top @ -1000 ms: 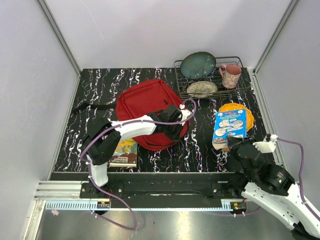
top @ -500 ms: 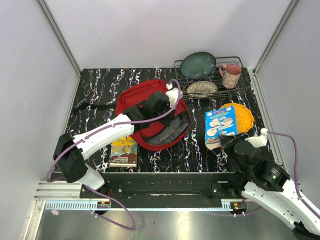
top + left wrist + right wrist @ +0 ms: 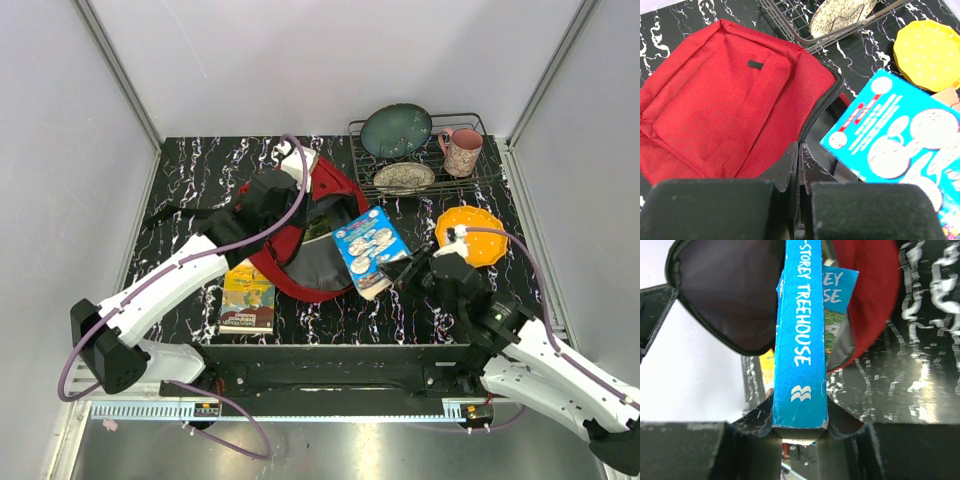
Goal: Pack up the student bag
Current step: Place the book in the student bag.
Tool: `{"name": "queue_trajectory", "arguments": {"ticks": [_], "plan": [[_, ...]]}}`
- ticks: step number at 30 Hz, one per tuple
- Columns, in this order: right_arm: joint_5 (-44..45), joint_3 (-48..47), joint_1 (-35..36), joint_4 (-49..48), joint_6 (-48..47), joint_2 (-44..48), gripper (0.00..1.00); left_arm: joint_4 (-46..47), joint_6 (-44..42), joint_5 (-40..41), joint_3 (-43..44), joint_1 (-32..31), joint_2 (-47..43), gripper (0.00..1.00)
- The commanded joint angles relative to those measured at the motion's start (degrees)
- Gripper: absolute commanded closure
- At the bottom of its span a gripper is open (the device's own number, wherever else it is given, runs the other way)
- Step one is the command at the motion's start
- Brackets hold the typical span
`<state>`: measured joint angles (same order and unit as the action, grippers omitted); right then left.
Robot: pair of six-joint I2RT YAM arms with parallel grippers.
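Note:
The student bag (image 3: 275,245), a red backpack, lies mid-table with its mouth pulled open and dark grey lining (image 3: 322,262) showing. My left gripper (image 3: 312,190) is shut on the bag's zipper edge (image 3: 800,142) and holds the flap up at the far side. The right gripper (image 3: 405,268) is shut on a blue book (image 3: 372,250), pinching its spine end (image 3: 800,405). That book hangs tilted at the bag's opening, its far end over the lining (image 3: 730,290). Another blue-topped book (image 3: 839,290) shows inside the mouth.
A yellow-covered book (image 3: 248,300) lies on the table left of the bag. An orange-yellow plate (image 3: 472,225) sits at the right. The wire rack (image 3: 470,180) at the back right holds a teal plate (image 3: 396,130), a patterned dish (image 3: 404,178) and a pink mug (image 3: 462,152).
The left gripper has pulled the bag's flap up and back to the left, opening the mouth. The right gripper has carried the blue book leftward from beside the yellow plate to the opening.

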<state>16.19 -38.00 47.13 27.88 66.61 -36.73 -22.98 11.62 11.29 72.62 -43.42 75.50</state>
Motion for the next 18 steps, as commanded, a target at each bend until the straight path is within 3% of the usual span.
{"name": "queue_trajectory", "arguments": {"ticks": [1,7,18], "plan": [[-11.8,0.1,0.0,-22.0,2.5,-4.0,1.0,3.6,0.4,-0.1,0.9,-0.2,-3.5,1.0],[-17.7,4.2,-0.5,-38.0,8.4,-13.5,1.0,4.3,1.4,-5.6,0.9,-0.3,-5.3,1.0],[-21.0,4.6,-4.6,-55.4,9.0,-29.1,1.0,2.6,1.7,-7.6,0.7,-0.2,-9.8,1.0]]}}
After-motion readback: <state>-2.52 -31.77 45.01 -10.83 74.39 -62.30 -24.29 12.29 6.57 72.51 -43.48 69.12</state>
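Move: The bag's mouth lies about 13 cm to the right hand's left, 3 cm ahead and some 8 cm lower; the rim that the left hand already pinches is 17 cm left and 11 cm ahead. The orange plate is about 23 cm right and 7 cm ahead, the yellow book 32 cm left and 8 cm back, both on the table. From the left hand the mouth is 9 cm back, 4 cm right and roughly 12 cm down. Swing the right gripper, still pinching the blue book, about 10 cm left and 3 cm forward into the bag's mouth, staying level at first and then dipping some 3 cm, while rolling its left side up and turning slightly counter-clockwise. Keep the left gripper shut on the zip edge and lift it about 4 cm, drawing it slightly back, to hold the mouth open. ##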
